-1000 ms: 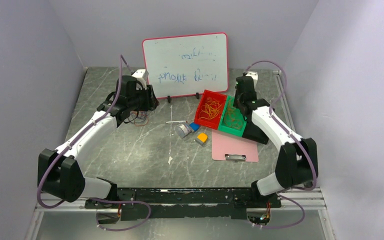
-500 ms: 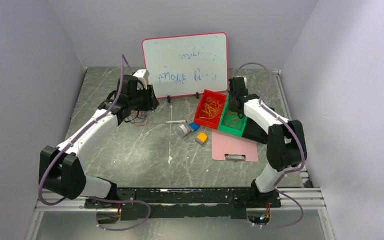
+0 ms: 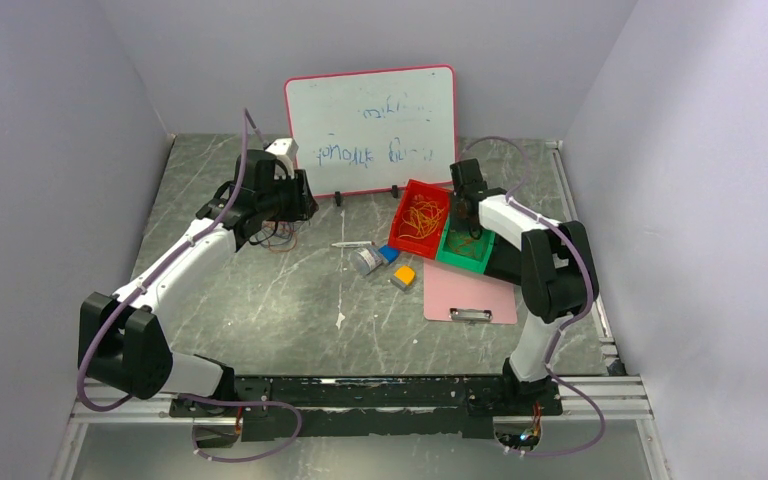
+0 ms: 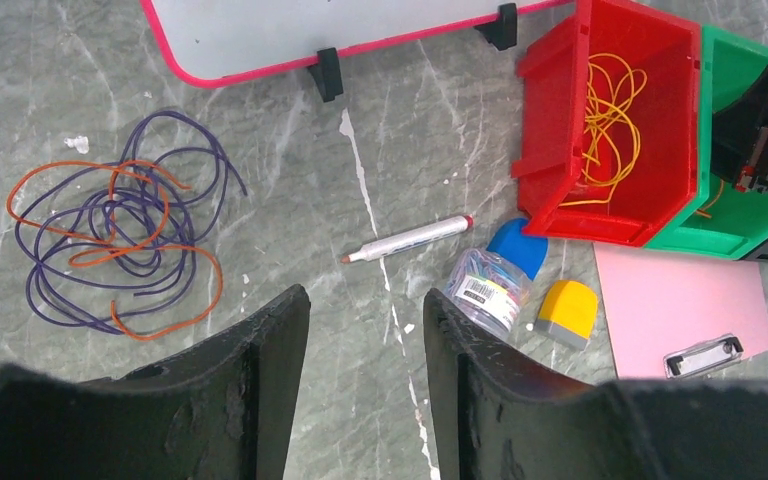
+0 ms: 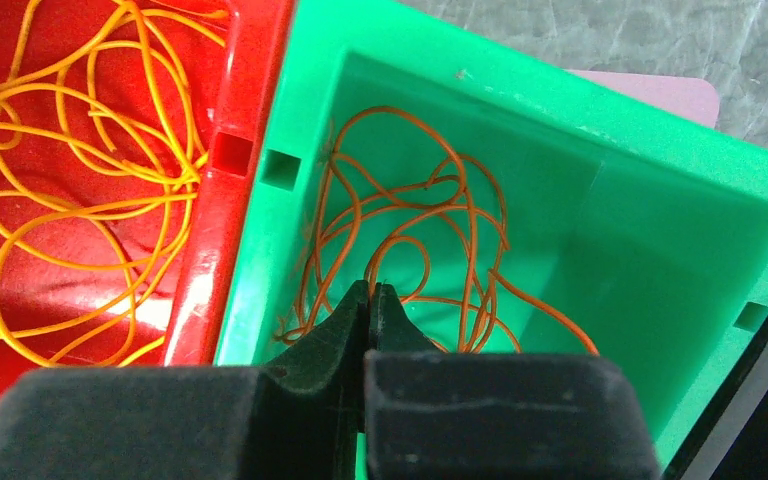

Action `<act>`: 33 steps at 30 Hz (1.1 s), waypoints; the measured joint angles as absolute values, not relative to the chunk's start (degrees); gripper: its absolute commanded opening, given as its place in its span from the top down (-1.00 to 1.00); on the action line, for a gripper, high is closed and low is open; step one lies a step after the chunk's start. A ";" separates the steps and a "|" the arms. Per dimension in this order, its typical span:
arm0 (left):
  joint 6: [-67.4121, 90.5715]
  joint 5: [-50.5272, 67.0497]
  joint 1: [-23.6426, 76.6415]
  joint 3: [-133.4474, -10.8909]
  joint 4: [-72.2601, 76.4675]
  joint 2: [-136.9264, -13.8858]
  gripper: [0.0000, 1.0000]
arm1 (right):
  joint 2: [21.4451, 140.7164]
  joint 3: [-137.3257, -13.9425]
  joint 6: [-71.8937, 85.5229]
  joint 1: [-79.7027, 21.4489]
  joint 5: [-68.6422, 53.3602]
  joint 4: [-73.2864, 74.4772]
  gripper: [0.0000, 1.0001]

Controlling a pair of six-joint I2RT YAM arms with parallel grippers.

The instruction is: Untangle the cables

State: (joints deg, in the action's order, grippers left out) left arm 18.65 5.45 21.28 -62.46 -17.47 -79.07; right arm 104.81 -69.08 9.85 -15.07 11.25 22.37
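A loose tangle of dark purple and orange cables [image 4: 110, 235] lies on the table, left of my left gripper [image 4: 367, 300]. That gripper hangs open above bare table with nothing between its fingers. In the top view the tangle [image 3: 278, 237] sits just below the left gripper [image 3: 300, 205]. My right gripper [image 5: 370, 290] is shut over the green bin [image 5: 520, 110]. A loop of the orange cable [image 5: 400, 200] in the bin rises to its tips. Yellow cable [image 5: 80, 160] lies in the red bin [image 5: 250, 100] beside it.
A whiteboard [image 3: 370, 130] stands at the back. Between the arms lie a marker [image 4: 410, 238], a jar of coloured clips [image 4: 487, 288], a blue cap [image 4: 518, 245] and a yellow-grey block [image 4: 567, 310]. A pink clipboard [image 4: 680, 310] lies in front of the bins.
The right arm has reached down, and its gripper has shifted a little left over the green bin. The left arm has hardly moved.
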 measured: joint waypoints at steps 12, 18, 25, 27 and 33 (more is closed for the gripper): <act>18.83 0.05 21.28 -62.48 -20.27 -80.47 -0.38 | 102.63 -66.32 10.31 -14.61 11.73 21.15 0.42; 18.90 -1.15 21.17 -62.48 -20.93 -80.62 -0.52 | 94.87 -65.67 10.15 -14.57 12.67 20.43 0.23; 18.90 -2.13 20.75 -62.63 -21.54 -81.19 -0.54 | 89.67 -65.91 10.00 -14.57 13.56 20.53 0.08; 19.00 -2.50 20.51 -62.65 -21.93 -81.45 -0.52 | 87.85 -65.78 9.80 -14.57 13.32 20.23 0.03; 19.35 -3.77 17.93 -63.55 -23.44 -83.83 -0.46 | 77.97 -60.29 8.56 -14.46 4.56 13.32 -0.06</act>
State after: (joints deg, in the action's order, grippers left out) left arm 19.35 -3.77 17.93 -63.55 -23.44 -83.83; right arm 77.97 -60.29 8.56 -14.46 4.56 13.32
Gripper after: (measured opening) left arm 0.742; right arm 0.513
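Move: The right hand, closed on the orange cable, is already inside the green bin: its middle lies about 4 cm to the right and roughly level. The red bin's middle is some 9 cm left and 3 cm ahead, the black bin's about 16 cm right and 5 cm back. For the left hand, the orange-and-purple tangle lies about 16 cm left, 6 cm ahead and 18 cm below; the marker is 8 cm right and 3 cm ahead, on the table. Straight up out of the green bin goes the right hand, about 15 cm, once its fingers have begun to open and let go of the orange cable; they part to half open while the fingertips tilt up some 25 degrees. The left hand eases left and down towards the orange-and-purple tangle, turning slightly counter-clockwise, its half-open fingers spreading wider without touching anything. ##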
